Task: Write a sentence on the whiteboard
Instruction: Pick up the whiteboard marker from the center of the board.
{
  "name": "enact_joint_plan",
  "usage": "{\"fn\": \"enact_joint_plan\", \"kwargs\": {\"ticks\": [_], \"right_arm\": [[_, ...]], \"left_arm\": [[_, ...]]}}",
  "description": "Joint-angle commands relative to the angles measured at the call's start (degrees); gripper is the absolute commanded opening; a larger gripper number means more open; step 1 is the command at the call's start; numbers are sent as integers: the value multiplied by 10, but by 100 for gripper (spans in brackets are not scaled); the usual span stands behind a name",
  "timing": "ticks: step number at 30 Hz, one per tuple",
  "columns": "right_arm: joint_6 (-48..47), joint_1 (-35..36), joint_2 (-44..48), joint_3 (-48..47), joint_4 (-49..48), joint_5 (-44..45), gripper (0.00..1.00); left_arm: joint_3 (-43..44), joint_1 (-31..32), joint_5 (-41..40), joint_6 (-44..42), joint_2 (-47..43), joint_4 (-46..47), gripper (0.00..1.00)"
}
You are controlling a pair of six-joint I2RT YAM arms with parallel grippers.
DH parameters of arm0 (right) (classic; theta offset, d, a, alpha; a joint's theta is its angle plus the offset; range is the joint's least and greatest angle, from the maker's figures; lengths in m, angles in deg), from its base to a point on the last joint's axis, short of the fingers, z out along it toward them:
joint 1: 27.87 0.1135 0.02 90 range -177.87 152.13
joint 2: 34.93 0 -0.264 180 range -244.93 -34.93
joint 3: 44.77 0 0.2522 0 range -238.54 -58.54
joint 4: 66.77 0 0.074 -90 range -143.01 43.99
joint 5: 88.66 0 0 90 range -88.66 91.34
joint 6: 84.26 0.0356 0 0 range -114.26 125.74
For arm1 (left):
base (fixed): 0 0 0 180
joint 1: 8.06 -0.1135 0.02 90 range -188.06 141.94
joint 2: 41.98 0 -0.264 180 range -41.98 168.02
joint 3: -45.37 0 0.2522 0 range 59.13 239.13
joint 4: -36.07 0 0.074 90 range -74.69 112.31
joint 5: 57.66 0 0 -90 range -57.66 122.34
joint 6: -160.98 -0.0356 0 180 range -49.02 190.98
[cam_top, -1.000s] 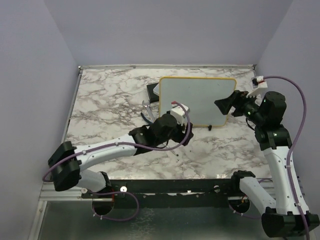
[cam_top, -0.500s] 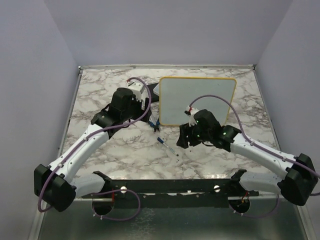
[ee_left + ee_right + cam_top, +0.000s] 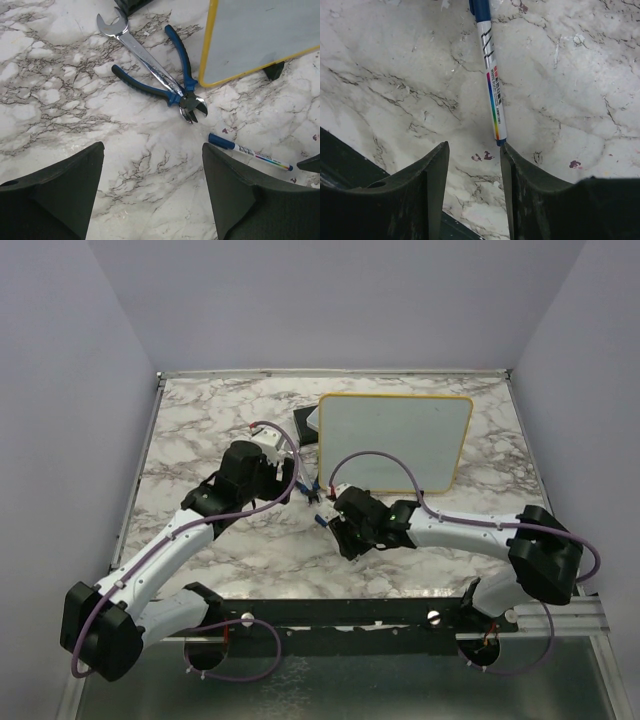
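The whiteboard (image 3: 395, 440), white with a thin yellow frame, stands at the back middle of the marble table; its lower left corner (image 3: 250, 40) shows in the left wrist view. A blue-capped marker (image 3: 491, 85) lies flat in front of the board. My right gripper (image 3: 473, 146) is low over the table, open, with only bare marble between the fingers. The marker's near end touches the tip of the right-hand finger (image 3: 520, 175). My left gripper (image 3: 152, 146) hangs open and empty just left of the marker (image 3: 250, 151). From above, the right gripper (image 3: 335, 530) covers most of the marker.
Blue-handled pliers (image 3: 170, 85) and a steel wrench (image 3: 135, 45) lie crossed just left of the board. A small dark box (image 3: 305, 423) sits at the board's back left. The table's front edge (image 3: 330, 598) runs close in front of the right gripper.
The right arm has swung from the board's right edge down to the marker in front of it. The left arm has pulled back to the left, near the pliers.
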Motion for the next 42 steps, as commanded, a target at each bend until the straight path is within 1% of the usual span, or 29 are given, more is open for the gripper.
{"fn": "enact_joint_plan", "kwargs": {"ticks": [1, 5, 9, 13, 18, 19, 21, 24, 29, 32, 36, 38, 42], "right_arm": [[-19, 11, -42, -28, -2, 53, 49], [-32, 11, -66, -38, -5, 76, 48], [-31, 11, -84, -36, -12, 91, 44], [-29, 11, -95, -29, -21, 83, 37], [-27, 11, -102, -21, -44, 67, 34], [-27, 11, -106, -19, -47, 66, 32], [-24, 11, -112, -15, -54, 66, 25], [-18, 11, -111, -3, -65, 68, 16], [-4, 11, -83, 13, -76, 74, 1], [0, 12, -46, 21, -78, 76, 1], [-2, 12, 26, 42, -103, 71, 1], [-6, 12, 62, 54, -120, 68, 1], [-20, 13, 110, 66, -144, 51, 1]], "left_arm": [[-7, -1, 7, 8, -16, 33, 81], [-10, -1, 10, 7, -17, 34, 81], [-13, 0, 24, 6, -15, 38, 81], [-13, 0, 27, 5, -14, 40, 81], [-13, -1, 26, 21, -17, 43, 81], [-13, -1, 27, 29, -19, 44, 81], [-15, -1, 27, 54, -24, 49, 81], [-33, -1, 27, 112, -45, 66, 81], [-110, -1, 19, 260, -113, 131, 81], [-170, 0, 26, 364, -146, 195, 81], [-246, 0, 79, 500, -153, 348, 81], [-264, 0, 101, 542, -132, 411, 81], [-262, 0, 147, 584, -80, 484, 81]]}}
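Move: The marker's middle is about 5 cm ahead of the right hand, 4 cm to its left and 4 cm below. Its plain end is nearest the fingers and its cap points left and outward. The pliers lie some 12 cm beyond the marker and 7 cm left of it; the whiteboard's middle is about 20 cm beyond it and 13 cm right. From the left hand the marker is roughly 8 cm back, 11 cm right and 15 cm below. The right fingers shut on the marker near its plain end, after the hand sinks about 4 cm and edges forward, half-open; they then hold it and lift some 6 cm, tipping slightly upward. Late on, the wide-open left hand goes right and back about 5 cm towards the marker, rolling some 50 degrees so its left side drops. ##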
